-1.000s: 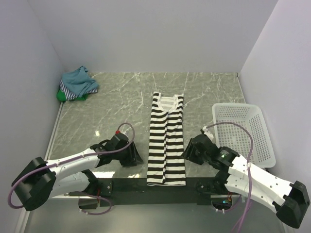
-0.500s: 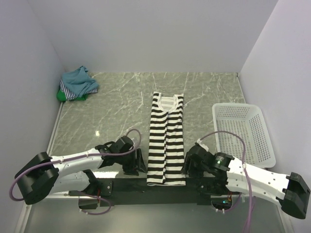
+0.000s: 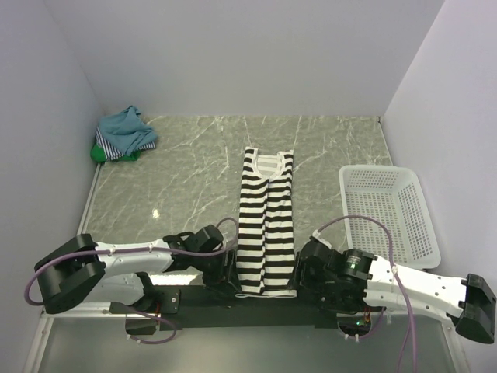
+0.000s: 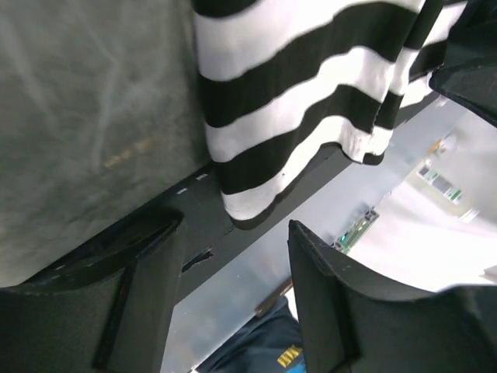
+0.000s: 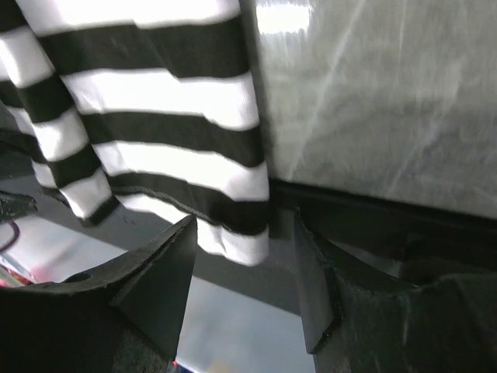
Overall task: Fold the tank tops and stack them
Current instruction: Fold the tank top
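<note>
A black-and-white striped tank top (image 3: pixel 266 225) lies folded into a long narrow strip at the table's middle, its hem hanging over the near edge. My left gripper (image 3: pixel 224 268) is open beside the hem's left corner. In the left wrist view that corner (image 4: pixel 250 203) lies just ahead of the left gripper (image 4: pixel 233 233), untouched. My right gripper (image 3: pixel 305 272) is open at the hem's right corner. In the right wrist view the striped top (image 5: pixel 155 93) ends with its corner between the spread jaws of the right gripper (image 5: pixel 243 233). A teal tank top (image 3: pixel 124 128), a thin-striped one (image 3: pixel 116 149) and a green one (image 3: pixel 99 153) are piled back left.
A white lattice basket (image 3: pixel 388 214) stands at the right side of the marble table (image 3: pixel 171 186). A black mounting bar (image 3: pixel 186 297) runs along the near edge under the hem. White walls close in the left, back and right.
Both grippers have moved toward the near edge, the left one also slightly inward, from beside the striped top's lower half to its two hem corners. Their jaws opened a little wider.
</note>
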Robot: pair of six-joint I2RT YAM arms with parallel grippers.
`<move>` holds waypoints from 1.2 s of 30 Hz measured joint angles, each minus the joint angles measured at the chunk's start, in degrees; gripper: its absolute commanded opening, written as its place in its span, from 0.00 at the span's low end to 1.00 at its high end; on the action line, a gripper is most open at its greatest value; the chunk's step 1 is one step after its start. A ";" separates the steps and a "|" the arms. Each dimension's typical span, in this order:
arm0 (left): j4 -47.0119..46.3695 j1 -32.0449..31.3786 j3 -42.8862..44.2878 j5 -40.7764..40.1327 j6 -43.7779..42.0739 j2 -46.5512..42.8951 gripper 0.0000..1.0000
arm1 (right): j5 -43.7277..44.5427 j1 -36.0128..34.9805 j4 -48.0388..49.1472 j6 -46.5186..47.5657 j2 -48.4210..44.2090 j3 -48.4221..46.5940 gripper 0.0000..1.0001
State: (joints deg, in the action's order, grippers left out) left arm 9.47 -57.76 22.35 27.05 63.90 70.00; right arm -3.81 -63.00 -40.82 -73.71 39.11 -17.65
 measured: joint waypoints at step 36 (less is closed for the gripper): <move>-1.42 -4.50 2.16 -8.00 3.13 4.00 0.12 | 4.87 -5.77 3.50 -9.79 2.40 1.62 0.05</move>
State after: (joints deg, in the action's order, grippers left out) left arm 8.05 -62.26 24.51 19.05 67.02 74.00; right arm 1.06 -68.77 -37.32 -83.50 41.52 -16.03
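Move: The tank top's near hem hangs just past the table's front edge. Its left corner is about 1 cm ahead, 1 cm right and 1 cm below the left fingers; its right corner is about 1 cm left of the right hand and 1 cm below, level fore and aft. The neckline lies some 37 cm ahead and 10 cm right of the left hand. The white basket's middle is about 22 cm ahead and 28 cm right of the right hand. The tank top's two hem corners get pinched, one by each hand. Both hands first ease back, the left about 1 cm and the right 2 cm, then come forward again by some 2 cm while sinking about 1 cm. The half-open fingers close most of the way round the fabric, with hardly any wrist turn. ##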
